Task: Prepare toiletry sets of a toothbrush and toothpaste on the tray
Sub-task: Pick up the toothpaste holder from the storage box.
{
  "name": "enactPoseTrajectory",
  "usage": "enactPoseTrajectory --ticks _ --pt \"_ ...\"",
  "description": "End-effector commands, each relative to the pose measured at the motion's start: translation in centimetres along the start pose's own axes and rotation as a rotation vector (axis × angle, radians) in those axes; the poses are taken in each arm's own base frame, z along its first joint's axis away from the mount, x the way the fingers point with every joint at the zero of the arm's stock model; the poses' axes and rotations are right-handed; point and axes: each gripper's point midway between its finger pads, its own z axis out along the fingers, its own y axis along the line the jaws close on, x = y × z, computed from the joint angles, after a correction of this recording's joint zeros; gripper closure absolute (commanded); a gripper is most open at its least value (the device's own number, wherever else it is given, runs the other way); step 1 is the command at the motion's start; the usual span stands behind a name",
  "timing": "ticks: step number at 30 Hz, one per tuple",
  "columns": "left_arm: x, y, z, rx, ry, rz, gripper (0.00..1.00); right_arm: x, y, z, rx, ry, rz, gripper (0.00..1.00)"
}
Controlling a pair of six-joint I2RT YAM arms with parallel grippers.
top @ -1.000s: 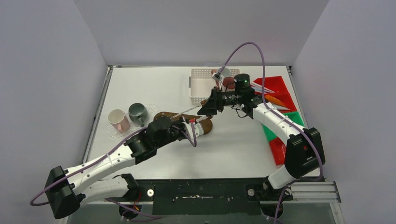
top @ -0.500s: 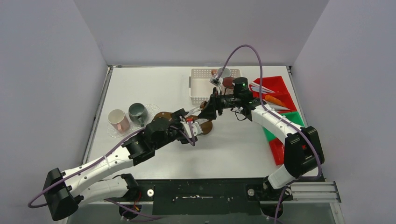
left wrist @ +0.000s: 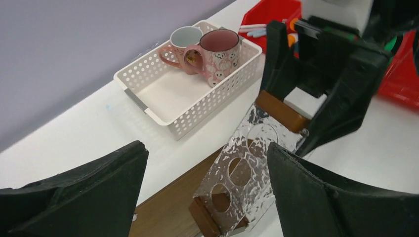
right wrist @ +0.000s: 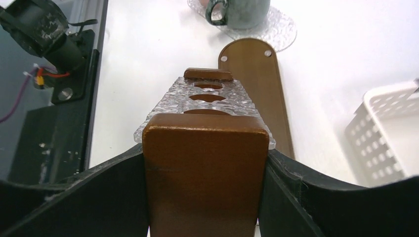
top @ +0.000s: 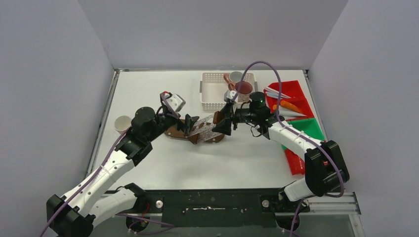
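Observation:
A clear textured holder with round holes and wooden end blocks lies tilted over the oval wooden tray. My right gripper is shut on its near wooden block. My left gripper hangs open above the holder's other end, touching nothing. A maroon mug and a white mug with a pink handle stand in the white basket. The dark green mug stands beyond the tray. The pinkish-white mug peeks out beside my left arm. Toothbrushes and tubes lie in the red bins.
Red bins and green bins line the right side of the table. A clear textured coaster lies under the green mug. The table's front edge and dark base plate show in the right wrist view.
My left gripper has opened, let go of the holder's end and drawn back up and to the left. The right gripper has come down slightly and turned, still holding the holder.

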Motion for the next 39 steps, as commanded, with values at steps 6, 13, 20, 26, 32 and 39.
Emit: enactPoseTrajectory --ticks 6,13,20,26,32,39 --pt "-4.4 0.7 1.3 0.028 -0.037 -0.472 0.11 -7.0 1.8 -1.0 -0.015 -0.186 -0.564 1.00" --pt "-1.1 0.8 0.7 -0.074 0.138 -0.652 0.13 -7.2 1.4 -1.0 0.015 -0.200 -0.660 1.00" --pt "1.7 0.3 1.2 -0.105 0.281 -0.734 0.27 -7.6 1.3 -0.9 0.036 -0.218 -0.694 1.00" --pt "4.5 0.3 1.8 -0.144 0.360 -0.767 0.38 -7.3 1.6 -0.7 0.024 -0.229 -0.697 1.00" --pt "5.8 0.5 2.7 -0.161 0.382 -0.774 0.55 -7.4 1.9 -0.5 0.007 -0.250 -0.694 1.00" --pt "7.1 0.9 3.7 -0.186 0.408 -0.777 0.57 -7.4 2.1 -0.3 -0.008 -0.262 -0.696 1.00"
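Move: The right hand already holds the toothpaste holder by its right end; its middle is about 6 cm left of that hand, 2 cm back and 3 cm lower. From the open left hand the holder's middle lies roughly 4 cm right, 2 cm ahead and 11 cm below. The brown board is about 5 cm ahead, 1 cm left and 25 cm below the left hand, the white basket some 26 cm ahead and 15 cm right, at table level. The left hand tips down about 50 degrees, sinks some 9 cm to the holder and half closes. ##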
